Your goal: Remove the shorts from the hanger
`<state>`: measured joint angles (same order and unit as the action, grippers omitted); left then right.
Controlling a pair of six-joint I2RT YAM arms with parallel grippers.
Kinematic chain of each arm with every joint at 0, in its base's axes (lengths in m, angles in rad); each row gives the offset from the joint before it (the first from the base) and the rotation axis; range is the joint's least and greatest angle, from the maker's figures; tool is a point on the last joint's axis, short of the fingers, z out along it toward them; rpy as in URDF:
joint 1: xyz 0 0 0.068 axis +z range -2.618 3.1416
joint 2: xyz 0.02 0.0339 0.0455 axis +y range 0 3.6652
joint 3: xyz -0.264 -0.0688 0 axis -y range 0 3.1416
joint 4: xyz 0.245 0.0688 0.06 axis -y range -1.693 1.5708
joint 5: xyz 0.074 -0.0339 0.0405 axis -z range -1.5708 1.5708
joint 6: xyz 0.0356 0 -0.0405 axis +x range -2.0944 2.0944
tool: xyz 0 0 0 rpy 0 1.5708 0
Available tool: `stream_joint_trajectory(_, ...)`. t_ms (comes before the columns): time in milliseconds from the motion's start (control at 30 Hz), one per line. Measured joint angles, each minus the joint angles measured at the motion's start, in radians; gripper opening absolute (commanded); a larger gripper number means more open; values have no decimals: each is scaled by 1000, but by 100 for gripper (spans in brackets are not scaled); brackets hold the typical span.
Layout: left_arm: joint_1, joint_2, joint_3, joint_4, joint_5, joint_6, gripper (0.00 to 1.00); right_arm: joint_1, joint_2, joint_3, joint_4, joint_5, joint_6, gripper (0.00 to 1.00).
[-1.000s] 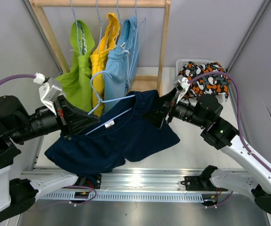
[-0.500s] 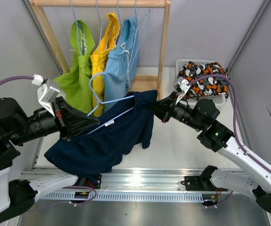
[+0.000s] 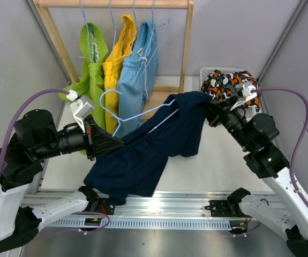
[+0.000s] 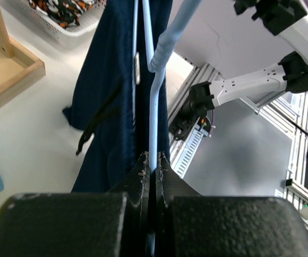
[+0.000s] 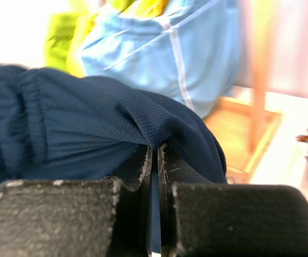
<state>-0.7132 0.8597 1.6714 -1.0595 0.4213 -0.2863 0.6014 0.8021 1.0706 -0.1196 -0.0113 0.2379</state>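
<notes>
Navy shorts (image 3: 143,155) hang stretched between my two arms on a light blue hanger (image 3: 127,116). My left gripper (image 3: 111,143) is shut on the hanger's bar (image 4: 152,115), with the navy cloth (image 4: 108,101) draped beside it. My right gripper (image 3: 210,112) is shut on a fold of the navy shorts (image 5: 89,123) at their upper right end. Lime green shorts (image 3: 89,80), yellow shorts (image 3: 116,64) and light blue shorts (image 3: 137,69) hang on the wooden rack (image 3: 186,43). The patterned shorts (image 3: 226,85) lie in a white basket (image 3: 204,72).
The rack's wooden base (image 3: 162,96) stands just behind the stretched cloth. Grey walls close in on both sides. A metal rail (image 3: 164,206) carrying the arm bases runs along the near edge.
My right gripper shut on the navy shorts and pulled their end up and to the right, toward the basket. The left arm swung right with the hanger, and the cloth now hangs narrower.
</notes>
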Motion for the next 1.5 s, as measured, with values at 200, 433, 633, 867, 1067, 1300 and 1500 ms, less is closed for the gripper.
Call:
stream_joint_trajectory(200, -15, -3, -53, 18, 5, -3, 0, -203, 4, 25, -56, -79, 71, 0)
stream_joint_trajectory(433, -16, -12, -56, 58, -2, -3, 0, -277, 29, 27, -102, -159, 134, 0)
stream_joint_trajectory(633, -18, -10, -56, 98, -60, -6, 0, -282, -11, -29, -69, -252, 175, 0)
stream_joint_trajectory(867, -22, -101, -367, 537, -165, -107, 0, 94, -87, -165, -23, -223, 177, 0)
stream_joint_trajectory(1067, -27, -2, -512, 823, -317, -137, 0, 424, 3, -111, -100, -16, 81, 0)
stream_joint_trajectory(1300, -71, 84, -282, 612, -492, -72, 0, 395, 95, 192, -226, 315, -80, 0)
stream_joint_trajectory(1500, -94, -85, -232, 397, -561, -71, 0, -47, 407, 795, -278, 364, -222, 0)
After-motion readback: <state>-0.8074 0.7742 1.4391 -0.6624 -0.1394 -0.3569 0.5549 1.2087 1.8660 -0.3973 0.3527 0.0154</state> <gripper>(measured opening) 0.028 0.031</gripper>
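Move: Ahead and to the right of the right hand, which grips the navy shorts' waist end, the white basket lies about 33 cm farther out, 24 cm right and 36 cm below. The navy shorts' middle hangs some 11 cm back, 16 cm left and 10 cm below that hand, and the light-blue shorts about 25 cm ahead, 24 cm left and 12 cm below. From the left hand, holding the hanger, the navy shorts' middle is roughly 6 cm ahead, 10 cm right and 10 cm below. Pulling right about 5 cm and slightly forward, the shut right hand keeps its pinch on the navy waist, swings back-left and down, then sweeps up about 20 cm, forward and right, away from the hanger. The left hand keeps hold of the hanger, pushes forward some 14 cm and a little right, then draws back and left, turning about 25 degrees counter-clockwise. ##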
